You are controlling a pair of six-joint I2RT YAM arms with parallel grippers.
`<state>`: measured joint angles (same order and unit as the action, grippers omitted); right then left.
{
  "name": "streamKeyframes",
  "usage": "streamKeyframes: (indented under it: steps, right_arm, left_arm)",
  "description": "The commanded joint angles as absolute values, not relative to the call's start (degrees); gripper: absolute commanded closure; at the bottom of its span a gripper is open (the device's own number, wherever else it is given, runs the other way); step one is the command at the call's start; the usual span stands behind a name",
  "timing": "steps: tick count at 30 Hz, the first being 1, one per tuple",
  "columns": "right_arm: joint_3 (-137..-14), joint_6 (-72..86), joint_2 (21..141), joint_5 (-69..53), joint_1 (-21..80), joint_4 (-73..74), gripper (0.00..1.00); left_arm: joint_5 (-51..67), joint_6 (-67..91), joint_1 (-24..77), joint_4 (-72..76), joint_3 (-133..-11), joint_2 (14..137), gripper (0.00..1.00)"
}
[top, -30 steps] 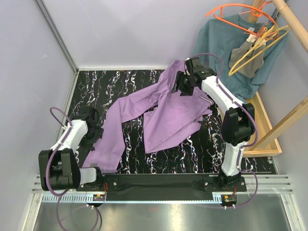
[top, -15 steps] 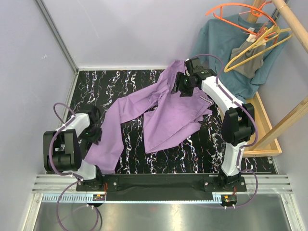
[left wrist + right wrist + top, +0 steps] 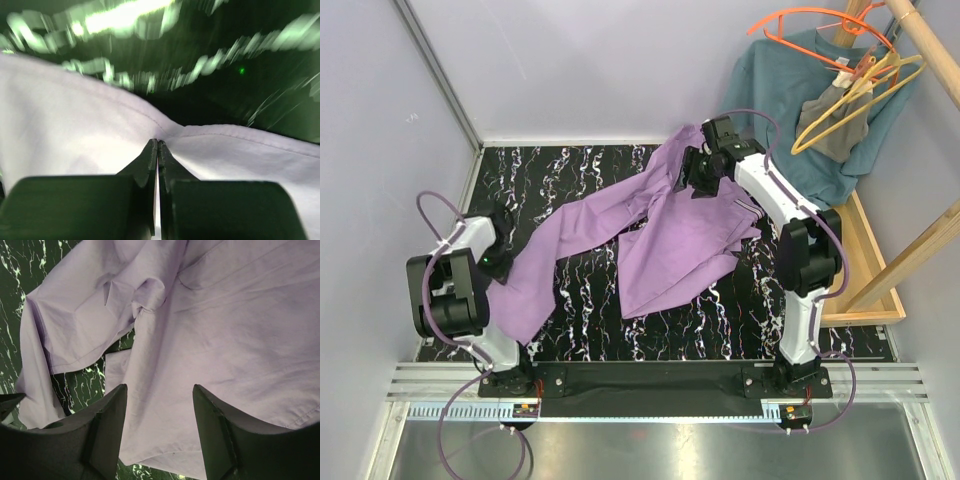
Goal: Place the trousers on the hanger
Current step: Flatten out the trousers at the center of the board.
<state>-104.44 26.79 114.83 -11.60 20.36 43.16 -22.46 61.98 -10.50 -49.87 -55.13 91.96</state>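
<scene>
The lilac trousers (image 3: 670, 240) lie spread on the black marbled table (image 3: 580, 170), one long leg running toward the front left. My left gripper (image 3: 498, 262) is at that leg's left edge. In the left wrist view its jaws (image 3: 158, 144) are pressed together on a fold of the pale cloth (image 3: 75, 135). My right gripper (image 3: 695, 182) hovers over the trousers' far end. Its fingers (image 3: 112, 410) stand wide apart above the cloth (image 3: 225, 330), holding nothing. The yellow hanger (image 3: 855, 100) hangs on the rack at the back right.
A teal shirt (image 3: 790, 80), a small grey garment (image 3: 835, 125) and an orange hanger (image 3: 820, 22) hang on the wooden rack (image 3: 920, 35). Its wooden base tray (image 3: 875, 270) borders the table's right side. Lilac walls close in the left and back.
My left gripper has shut on the edge of the trouser leg and the left arm has swung back, pulling the leg's end a little away from the front edge. The right arm has barely moved.
</scene>
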Motion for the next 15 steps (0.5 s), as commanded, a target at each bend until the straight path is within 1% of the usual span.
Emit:
streamKeyframes:
  steps: [1,4,6,8,9,10,11,12,15]
  right_arm:
    - [-112.2,27.4,117.3,-11.8,20.8,45.2,0.37]
    - [-118.3,28.6,120.6,-12.1,20.8,47.6,0.37]
    - [-120.9,28.9,122.3,-12.0,20.8,48.8,0.37]
    - [-124.6,28.9,125.1,-11.2,20.7,49.9,0.36]
    - [-125.8,29.0,126.1,-9.9,20.5,51.8,0.36]
    - [-127.7,29.0,128.0,-9.1,20.4,53.0,0.36]
    - [-128.3,29.4,128.9,-7.7,20.1,54.4,0.35]
    - [-128.5,29.8,129.5,-6.5,19.4,55.6,0.35]
    - [-127.9,29.5,131.6,-6.3,18.7,56.6,0.35]
  left_arm:
    - [-31.8,56.3,-14.3,-49.3,-63.7,95.2,1.0]
    - [-32.3,53.8,-18.3,-50.3,-69.9,100.4,1.0]
    - [-35.0,51.6,-18.8,-50.6,-73.4,102.6,1.0]
    - [-37.9,49.5,-18.8,-50.7,-77.2,102.5,1.0]
    - [-37.8,49.1,-18.8,-50.7,-78.0,101.4,1.0]
    - [-35.3,48.2,-18.5,-50.4,-78.2,100.5,0.98]
    - [-33.9,47.6,-17.9,-49.8,-77.9,99.5,0.95]
    - [-32.8,47.4,-16.3,-49.0,-77.3,97.1,0.83]
    - [-31.6,47.6,-12.3,-47.5,-74.0,92.2,0.57]
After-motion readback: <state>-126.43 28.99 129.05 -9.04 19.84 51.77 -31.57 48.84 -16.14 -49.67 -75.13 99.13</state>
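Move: The left gripper, shut on the side of the trousers' lower leg, has the board's left edge about 11 cm to its left and level, 2 cm lower; the leg's cuff lies some 15 cm back and 5 cm right, the leg's bend about 9 cm ahead and 12 cm right. The right gripper, open, has the bunched upper fold roughly 9 cm ahead, 3 cm left and 12 cm below; the waistband corner is level and 14 cm right, also 12 cm down. Fling the left gripper out with the pinched leg, forward and about 9 cm left to the board's left edge, rising some 6 cm; then open the fingers to let the cloth go as the hand still climbs and eases slightly back right. Meanwhile reach the open right gripper about 5 cm forward over the trousers towards the bunched upper fold, arching up a little and dipping again. ##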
